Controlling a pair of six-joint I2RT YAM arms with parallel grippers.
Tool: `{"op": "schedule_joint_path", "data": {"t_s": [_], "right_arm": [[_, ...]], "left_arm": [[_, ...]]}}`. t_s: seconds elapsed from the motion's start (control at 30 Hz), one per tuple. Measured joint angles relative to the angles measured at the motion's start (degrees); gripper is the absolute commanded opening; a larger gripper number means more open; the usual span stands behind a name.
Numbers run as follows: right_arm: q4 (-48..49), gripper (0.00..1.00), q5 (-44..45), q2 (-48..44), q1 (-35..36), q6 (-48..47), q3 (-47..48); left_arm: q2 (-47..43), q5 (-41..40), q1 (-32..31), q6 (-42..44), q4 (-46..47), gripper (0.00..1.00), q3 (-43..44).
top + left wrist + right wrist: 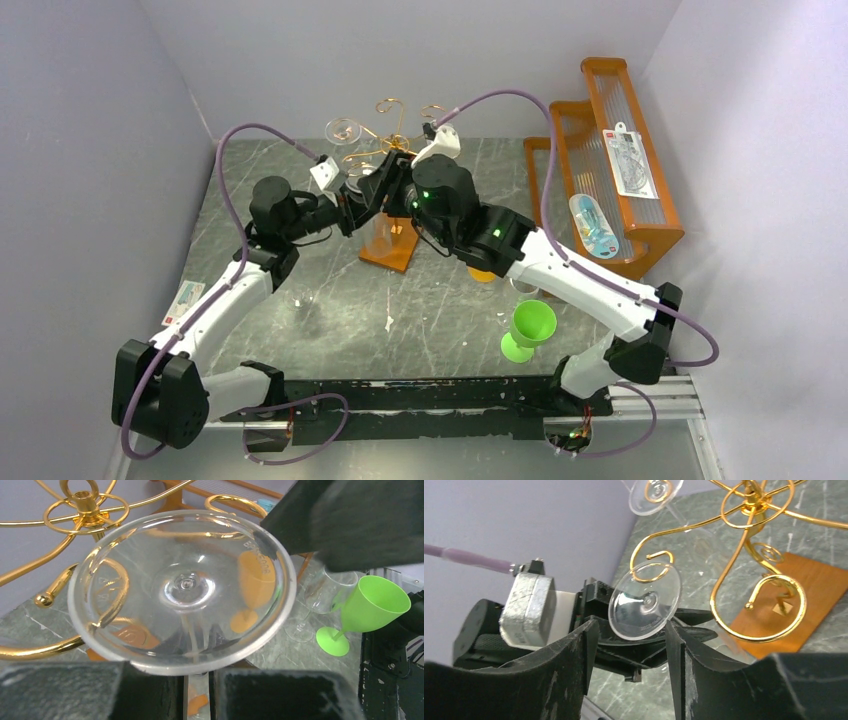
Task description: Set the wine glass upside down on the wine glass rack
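Observation:
The clear wine glass hangs upside down. Its round foot (185, 587) fills the left wrist view, and its stem runs down between the fingers of my left gripper (198, 667), which is shut on it. The foot sits beside a curled arm of the copper-gold wine glass rack (85, 502). My right gripper (629, 630) is open. Its fingertips (672, 630) flank the lower edge of the same foot (644, 601), with a gap on the left side. Behind them stands the rack (749, 502) on its wooden base (809, 592). From above, both grippers meet at the rack (400, 125).
Another clear glass (656, 491) hangs on a far rack arm. A green wine glass (527, 327), an orange one (255, 580) and a clear one (320, 597) stand to the right. The orange stepped shelf (610, 170) fills the back right corner. Grey walls close in behind.

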Motion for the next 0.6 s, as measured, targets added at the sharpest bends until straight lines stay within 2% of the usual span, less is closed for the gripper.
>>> {"op": "schedule_joint_path", "data": {"t_s": [0.27,0.5,0.6], "right_arm": [[-2.4,0.44,2.4,1.7,-2.0,-1.6,1.0],[-1.6,0.23,-0.3,2.8,-4.2,-0.5,1.3],[0.6,0.09,-3.4,2.4,-5.6,1.7,0.0]], "left_arm": [[-0.4,-0.1,0.0,0.1,1.9,0.05,-0.9],[-1.1,0.1,0.0,0.2,3.0,0.05,-1.5],[-1.6,0.1,0.0,0.3,3.0,0.05,-1.8]]}}
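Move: The right hand, open, has the foot of the upside-down wine glass about 4 cm ahead, 2 cm left and 2 cm below; the rack's near-left hook is roughly 8 cm ahead, 4 cm left and 3 cm down, the front-right hook about 6 cm ahead and 7 cm right. The left hand already grips this glass, its foot about 5 cm straight above, and that near-left hook lies some 5 cm ahead, 2 cm left and 4 cm up. The right fingers close from a bit over half open to nearly shut on the right-hand rim of the wine glass's foot, pinching it after the hand slides some 4 cm, mostly forward and slightly down. The left hand keeps its grip on the glass beneath the foot and stays almost in place. ##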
